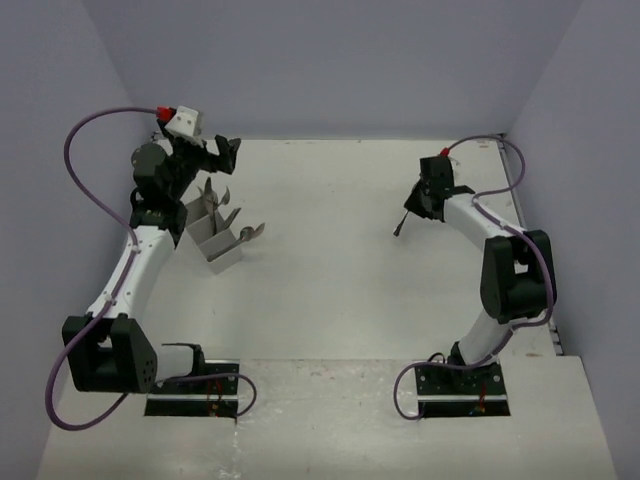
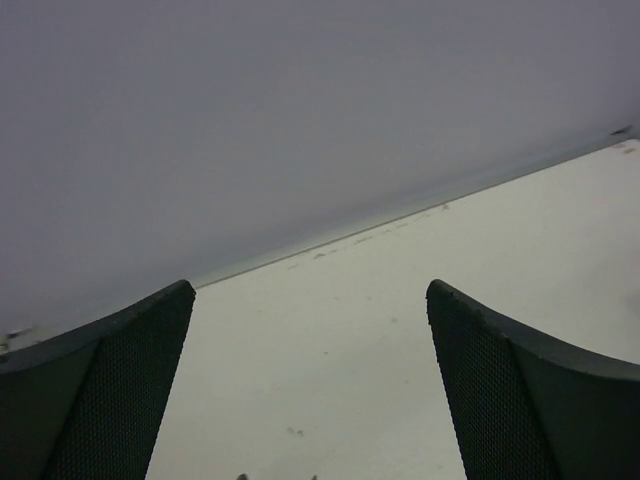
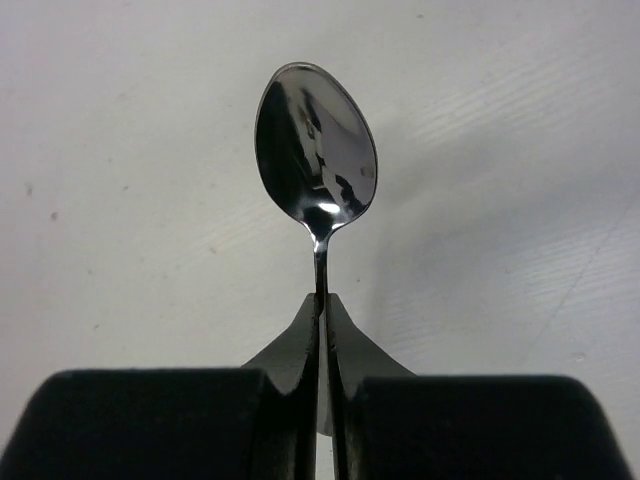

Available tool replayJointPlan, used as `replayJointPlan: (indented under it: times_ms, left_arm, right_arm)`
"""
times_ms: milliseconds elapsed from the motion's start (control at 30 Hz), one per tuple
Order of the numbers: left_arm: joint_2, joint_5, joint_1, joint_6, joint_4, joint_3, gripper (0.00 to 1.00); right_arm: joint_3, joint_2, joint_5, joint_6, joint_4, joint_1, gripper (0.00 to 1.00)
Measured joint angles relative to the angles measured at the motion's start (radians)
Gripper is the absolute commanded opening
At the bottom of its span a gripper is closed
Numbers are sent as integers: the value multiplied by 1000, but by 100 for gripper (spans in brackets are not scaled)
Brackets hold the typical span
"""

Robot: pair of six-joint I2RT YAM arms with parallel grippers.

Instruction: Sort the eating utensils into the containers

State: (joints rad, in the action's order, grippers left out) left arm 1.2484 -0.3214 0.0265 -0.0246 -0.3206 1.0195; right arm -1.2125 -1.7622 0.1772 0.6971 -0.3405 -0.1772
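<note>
In the right wrist view a shiny silver spoon (image 3: 318, 150) sticks straight out past my right gripper (image 3: 322, 300), which is shut on its thin handle, bowl forward above the white table. From above, that gripper (image 1: 412, 208) hangs over the right half of the table with the spoon (image 1: 401, 226) pointing down-left. The light grey containers (image 1: 216, 240) stand at the left, with several utensils (image 1: 250, 232) poking out of the compartments. My left gripper (image 1: 228, 152) is raised behind the holder, near the back wall. It is open (image 2: 310, 290), with only bare table between its fingers (image 2: 110, 390).
Lavender walls close the table at the back and on both sides; the back wall's foot (image 2: 330, 245) runs close ahead of the left gripper. A purple cable (image 1: 85, 170) loops out from the left arm. A raised step (image 1: 330, 375) carries the arm bases at the near edge.
</note>
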Motion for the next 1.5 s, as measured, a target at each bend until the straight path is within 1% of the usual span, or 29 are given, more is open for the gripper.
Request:
replayJointPlan:
  times_ms: [167,200,267,433,500,633,700,833,900,933,1000,1033,1067,1100,1200,1367,1400,1467,1500]
  left_arm:
    - [172,-188,3,193,10,99,100]
    - [206,-232,11,227,11,111,100]
    - [259,-267,46,271,22,119,100]
    - [347,-279,234,342,78,122,100]
    - [367,-295,290,384,84,122,100]
    - [389,-296,325,454,77,122,100]
    - [400,-268,345,480,73,122,100]
    - [418,-199,418,550,40,106,100]
    - [420,-151,454,591,27,90,98]
    - [420,-121,463,606,24,85,95]
    - [420,-65,474,628,23,80,91]
    - [420,-43,475,635,23,80,84]
    - [420,-22,475,645,23,80,80]
    - [420,-6,476,647,21,80,72]
    - [421,18,477,662,19,80,61]
    - [437,11,484,672,4,80,57]
    - [441,8,486,674,4,79,53]
    - [449,-2,489,680,3,77,49]
    - [451,-7,491,684,0,76,44]
  right_arm:
    - [101,116,-124,-134,141,-55,0]
    - [112,130,-156,-158,163,-77,0]
    - [126,155,-231,-195,193,-112,0]
    - [130,213,-399,-278,228,-180,0]
    - [130,227,-451,-302,231,-201,0]
    - [130,232,-527,-331,234,-232,0]
    - [128,232,-547,-341,227,-248,0]
    - [107,232,-571,-352,212,-276,0]
    - [95,232,-584,-351,210,-285,0]
    - [92,232,-589,-348,210,-288,0]
    - [90,232,-587,-339,210,-295,0]
    - [90,232,-587,-334,208,-297,0]
    - [90,231,-585,-330,207,-301,0]
    - [90,231,-578,-327,205,-307,0]
    - [89,230,-557,-311,204,-323,0]
    - [82,229,-534,-285,209,-330,0]
    - [78,229,-532,-281,209,-330,0]
    - [68,225,-521,-277,209,-330,0]
    - [62,222,-512,-275,209,-330,0]
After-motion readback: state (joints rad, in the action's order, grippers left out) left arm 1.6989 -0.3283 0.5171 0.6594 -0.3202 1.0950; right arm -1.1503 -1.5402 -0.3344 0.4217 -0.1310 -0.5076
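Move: My right hand already holds the last loose spoon near its neck, the spoon's middle some 2 cm back, 1 cm left and 2 cm below the fingers. From my open left hand the spoon lies about 46 cm right, 1 cm back and 28 cm below. My left gripper is about 47 cm to the right hand's left, level ahead and 27 cm higher. The containers stand roughly 6 cm back, 5 cm left and 31 cm below the left hand. I bring both hands together for a handover. My left hand swings about 25 cm right, away from above the containers, sinking some 16 cm and tipping about 40 degrees down, then half closes around the spoon just below its bowl. My right hand keeps its pinch, carrying the spoon about 21 cm left, 11 up and 9 back, turning some 50 degrees counter-clockwise. ##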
